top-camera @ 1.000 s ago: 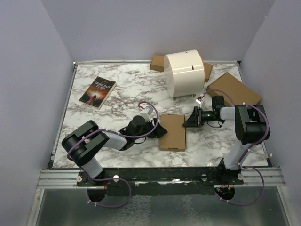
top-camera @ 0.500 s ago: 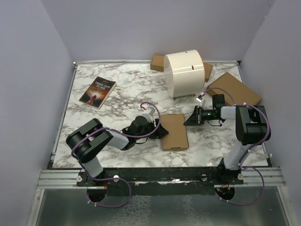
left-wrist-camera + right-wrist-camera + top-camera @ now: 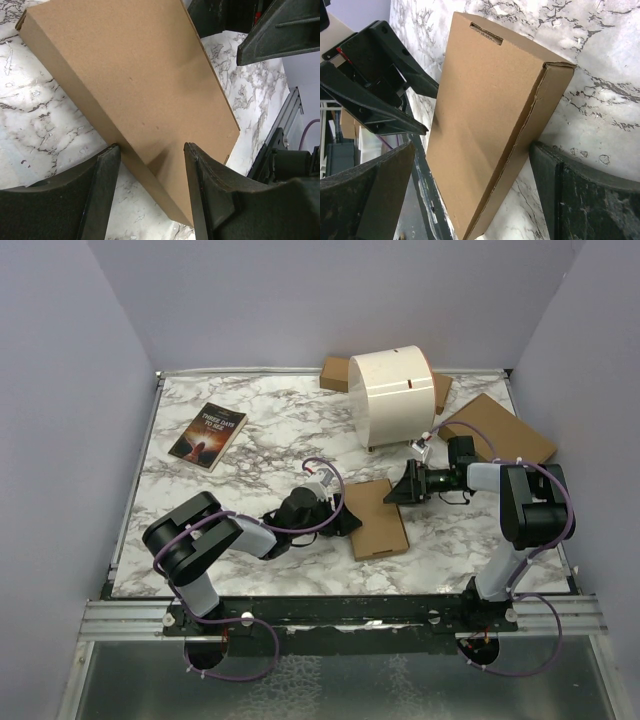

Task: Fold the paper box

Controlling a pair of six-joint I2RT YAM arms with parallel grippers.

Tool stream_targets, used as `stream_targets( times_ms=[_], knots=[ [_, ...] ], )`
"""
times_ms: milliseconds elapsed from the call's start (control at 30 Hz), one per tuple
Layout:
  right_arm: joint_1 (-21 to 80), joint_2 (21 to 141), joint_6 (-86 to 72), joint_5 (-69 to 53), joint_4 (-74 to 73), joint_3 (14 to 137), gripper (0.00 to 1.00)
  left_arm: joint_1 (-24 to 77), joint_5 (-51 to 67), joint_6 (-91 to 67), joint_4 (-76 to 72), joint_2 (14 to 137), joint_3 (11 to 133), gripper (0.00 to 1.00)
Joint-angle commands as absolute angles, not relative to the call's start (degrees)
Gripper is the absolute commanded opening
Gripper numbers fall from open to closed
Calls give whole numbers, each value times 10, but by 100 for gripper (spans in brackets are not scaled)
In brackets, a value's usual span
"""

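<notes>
The paper box (image 3: 378,518) lies folded shut and flat on the marble table, a thin brown slab slightly askew. My left gripper (image 3: 350,521) is low at its left long edge. In the left wrist view the box (image 3: 135,75) fills the upper middle, and the left gripper (image 3: 151,150) is open astride that edge, one finger on the table side and one over the lid. My right gripper (image 3: 397,492) is at the far right corner. In the right wrist view it (image 3: 472,150) stands wide open around the corner of the box (image 3: 485,130).
A book (image 3: 208,434) lies at the back left. A white cylinder (image 3: 393,397) stands at the back with cardboard scraps (image 3: 335,372) behind it. A larger brown cardboard box (image 3: 497,428) sits at the back right. Purple walls close in the table (image 3: 260,440).
The box has slid a little to the right and turned slightly as my left gripper moved right against it. The right gripper has opened wide and shifted toward the box's far corner.
</notes>
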State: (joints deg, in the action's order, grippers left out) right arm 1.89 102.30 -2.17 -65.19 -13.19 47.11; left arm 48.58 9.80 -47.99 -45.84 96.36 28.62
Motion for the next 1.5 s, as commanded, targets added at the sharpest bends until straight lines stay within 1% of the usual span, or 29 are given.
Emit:
stream_targets(
  times_ms=[0, 167, 233, 300, 400, 467, 500, 533, 567, 667, 700, 733, 767, 867, 1033, 1100, 1133, 1167, 1467],
  knots=[
    [25, 1026, 6, -602, -161, 477, 99, 490, 101, -484, -490, 961, 291, 57],
    [23, 1014, 51, -608, -184, 482, 99, 490, 85, -479, -484, 938, 280, 58],
    [18, 1008, 64, -645, -177, 475, 99, 490, 79, -474, -479, 928, 278, 58],
    [13, 1007, 62, -669, -167, 465, 99, 490, 76, -471, -479, 920, 275, 59],
    [12, 1007, 39, -656, -152, 457, 99, 490, 72, -471, -479, 914, 271, 60],
    [12, 1010, 20, -635, -145, 455, 90, 490, 72, -471, -480, 913, 272, 60],
    [12, 1013, 14, -625, -144, 457, 83, 490, 71, -472, -480, 915, 271, 60],
    [12, 1016, 11, -615, -146, 458, 69, 490, 71, -473, -479, 916, 272, 61],
    [12, 1020, 6, -606, -146, 459, 62, 490, 70, -473, -475, 917, 272, 61],
    [12, 1030, -2, -592, -144, 459, 55, 490, 65, -473, -465, 916, 271, 62],
    [12, 1032, -4, -587, -144, 459, 50, 489, 63, -472, -462, 913, 270, 62],
    [12, 1034, -5, -581, -143, 459, 47, 488, 61, -472, -458, 910, 269, 63],
    [12, 1036, -7, -575, -144, 460, 46, 487, 57, -474, -455, 906, 266, 63],
    [12, 1045, -7, -563, -146, 462, 35, 481, 47, -481, -452, 891, 254, 66],
    [12, 1064, -4, -547, -156, 470, 32, 474, 19, -500, -442, 863, 230, 75],
    [10, 1072, -6, -552, -158, 473, 31, 470, 13, -514, -441, 858, 221, 76],
    [7, 1076, -6, -556, -158, 473, 28, 469, 12, -523, -447, 857, 214, 76],
    [4, 1079, -6, -558, -158, 474, 27, 467, 12, -532, -453, 857, 209, 78],
    [-26, 1102, -6, -587, -163, 473, 26, 466, 36, -588, -515, 900, 206, 78]
  ],
)
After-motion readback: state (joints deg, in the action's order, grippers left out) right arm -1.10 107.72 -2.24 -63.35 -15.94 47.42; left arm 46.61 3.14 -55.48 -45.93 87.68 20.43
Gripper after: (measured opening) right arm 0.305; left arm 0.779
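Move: The paper box lies flat between the hands. Its middle is about 5 cm left of the wide-open right hand, 7 cm back and 3 cm lower; the far part of its right edge is right at those fingers, some 2 cm below. The white drum stands about 27 cm ahead of that hand, the flat carton 20 cm ahead and 34 cm right. From the left hand, the box's middle is roughly 8 cm right, level, 3 cm down. Right hand sinks about 3 cm, closing astride the box's right edge; left hand backs 4 cm leftward, opening. ##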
